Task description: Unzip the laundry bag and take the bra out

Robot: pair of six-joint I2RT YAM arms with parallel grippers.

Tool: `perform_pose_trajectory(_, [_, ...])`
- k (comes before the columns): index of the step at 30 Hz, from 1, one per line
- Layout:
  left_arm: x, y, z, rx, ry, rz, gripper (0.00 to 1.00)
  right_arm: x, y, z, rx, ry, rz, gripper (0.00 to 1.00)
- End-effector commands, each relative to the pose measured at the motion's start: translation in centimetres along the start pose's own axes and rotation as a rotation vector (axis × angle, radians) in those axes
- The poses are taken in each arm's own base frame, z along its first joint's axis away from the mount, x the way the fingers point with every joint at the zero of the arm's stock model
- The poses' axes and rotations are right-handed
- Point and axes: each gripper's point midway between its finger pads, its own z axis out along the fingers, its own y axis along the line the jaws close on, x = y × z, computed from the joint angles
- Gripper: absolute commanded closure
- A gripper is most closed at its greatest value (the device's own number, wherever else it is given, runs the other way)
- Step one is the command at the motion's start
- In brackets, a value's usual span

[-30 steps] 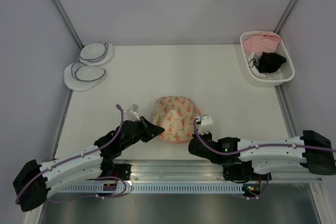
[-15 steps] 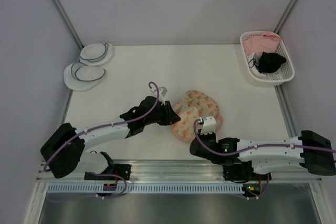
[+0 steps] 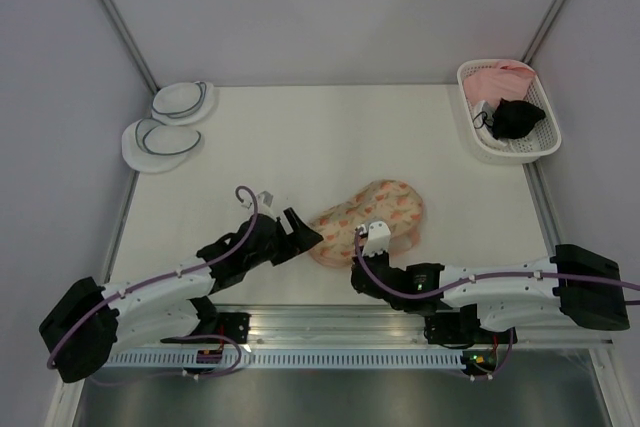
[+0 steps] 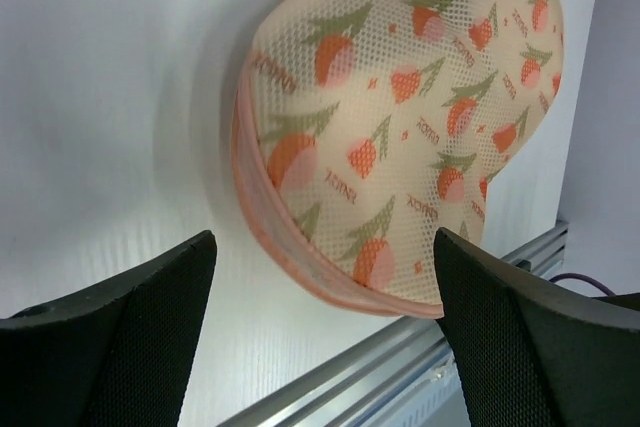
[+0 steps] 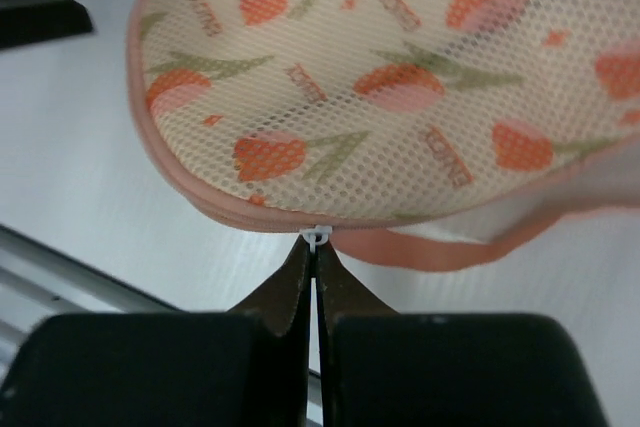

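Observation:
The floral laundry bag [image 3: 372, 215] lies on the table near the front edge, its pink-trimmed seam facing both arms. My right gripper [image 3: 361, 255] is shut on the small white zip pull [image 5: 318, 235] at the bag's [image 5: 400, 77] near seam. Right of the pull, a pink band [image 5: 450, 252] sags below the seam, with a sliver of white between. My left gripper [image 3: 303, 234] stands open just left of the bag [image 4: 400, 117], its black fingers [image 4: 150, 317] on either side of the rounded end without touching it. The bra is hidden.
A white basket [image 3: 530, 152] at the back right holds a pink garment [image 3: 500, 77] and a black garment [image 3: 517, 117]. Two plain white round pouches [image 3: 160, 139] lie at the back left. The metal front rail [image 3: 330, 325] runs close in front of the bag's near edge.
My left gripper has opened, let go of the bag and drawn back to the left. The bag now lies lower and stretched out. My right gripper has shifted slightly left, still shut.

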Motion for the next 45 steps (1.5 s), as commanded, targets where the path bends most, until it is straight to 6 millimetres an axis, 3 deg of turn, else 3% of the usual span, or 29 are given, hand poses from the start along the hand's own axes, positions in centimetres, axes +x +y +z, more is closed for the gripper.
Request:
perform_pose_trajectory(1, [0.9, 0.1, -1.0, 0.015, -0.016, -0.202, 0.08, -2.7, 6.3, -0.7, -0.275, -0.064, 0.080, 1.00])
perform_pose_trajectory(4, [1.7, -0.5, -1.6, 0.051, -0.011, -0.254, 0.07, -3.3, 8.2, -0.7, -0.357, -0.076, 0.091, 1.00])
perform_pose_trajectory(12, [1.8, -2.0, -1.2, 0.117, -0.024, -0.339, 0.08, -1.9, 11.2, 0.2, -0.444, -0.015, 0.056, 1.00])
perform_pose_trajectory(14, [1.8, -2.3, -0.9, 0.140, -0.031, -0.347, 0.28, -1.7, 11.4, 0.5, -0.441, -0.003, 0.045, 1.00])
perform_pose_trajectory(15, [1.9, -2.3, -0.8, 0.144, -0.029, -0.344, 0.55, -1.5, 11.2, 0.5, -0.431, 0.007, 0.038, 1.00])
perform_pose_trajectory(18, [2.1, -1.8, -0.6, 0.134, -0.026, -0.339, 0.98, -1.4, 10.5, 0.5, -0.407, 0.006, 0.027, 1.00])
perform_pose_trajectory(22, [1.3, -1.2, -1.1, 0.116, -0.069, -0.315, 0.98, -1.6, 8.2, 0.2, -0.317, 0.002, 0.007, 0.99])
perform_pose_trajectory(26, [-0.9, 0.2, -2.1, 0.061, -0.155, -0.243, 0.98, 0.3, 2.0, 0.2, -0.034, 0.096, -0.060, 1.00])
perform_pose_trajectory(30, [-3.0, 1.2, -3.5, 0.037, -0.232, -0.193, 0.98, 0.5, -2.8, -0.7, 0.177, 0.095, -0.064, 1.00])
perform_pose_trajectory(36, [-5.3, 1.6, -4.8, -0.007, -0.277, -0.106, 0.98, 0.2, -7.3, -1.6, 0.295, 0.060, 0.011, 1.00])
perform_pose_trajectory(38, [-6.2, 1.8, -4.8, -0.033, -0.304, -0.070, 0.98, -0.4, -8.3, -2.1, 0.324, 0.038, 0.052, 1.00])
perform_pose_trajectory(42, [-9.2, 0.5, -4.8, -0.042, -0.403, -0.019, 0.98, -1.0, -8.2, -2.6, 0.293, 0.023, 0.078, 1.00])
perform_pose_trajectory(45, [-11.3, -0.7, -3.6, -0.058, -0.439, 0.025, 0.98, -1.2, -7.6, -2.8, 0.261, 0.025, 0.078, 1.00])
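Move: The laundry bag's left edge hangs about 4 cm to the right of the open left fingers, roughly 3 cm back and 3 cm below. The bag's middle is some 14 cm right of the left hand and 2 cm ahead. The right hand already grips the zip pull, about 11 cm right and 4 cm back from the left hand; from the right hand, the bag's right end is about 12 cm to the right and 9 cm ahead, and the strap about 10 cm right, level in reach. The bag's left edge gets pinched by the left hand, which draws back about 3 cm, dips slightly and shuts its fingers, then lifts about 5 cm while carrying the edge left and forward. The right hand, keeping its hold on the zip pull, first swings 8 cm left towards the left hand, then reverses and pulls about 15 cm right and a little forward, its wrist turning back some 30 degrees clockwise. ##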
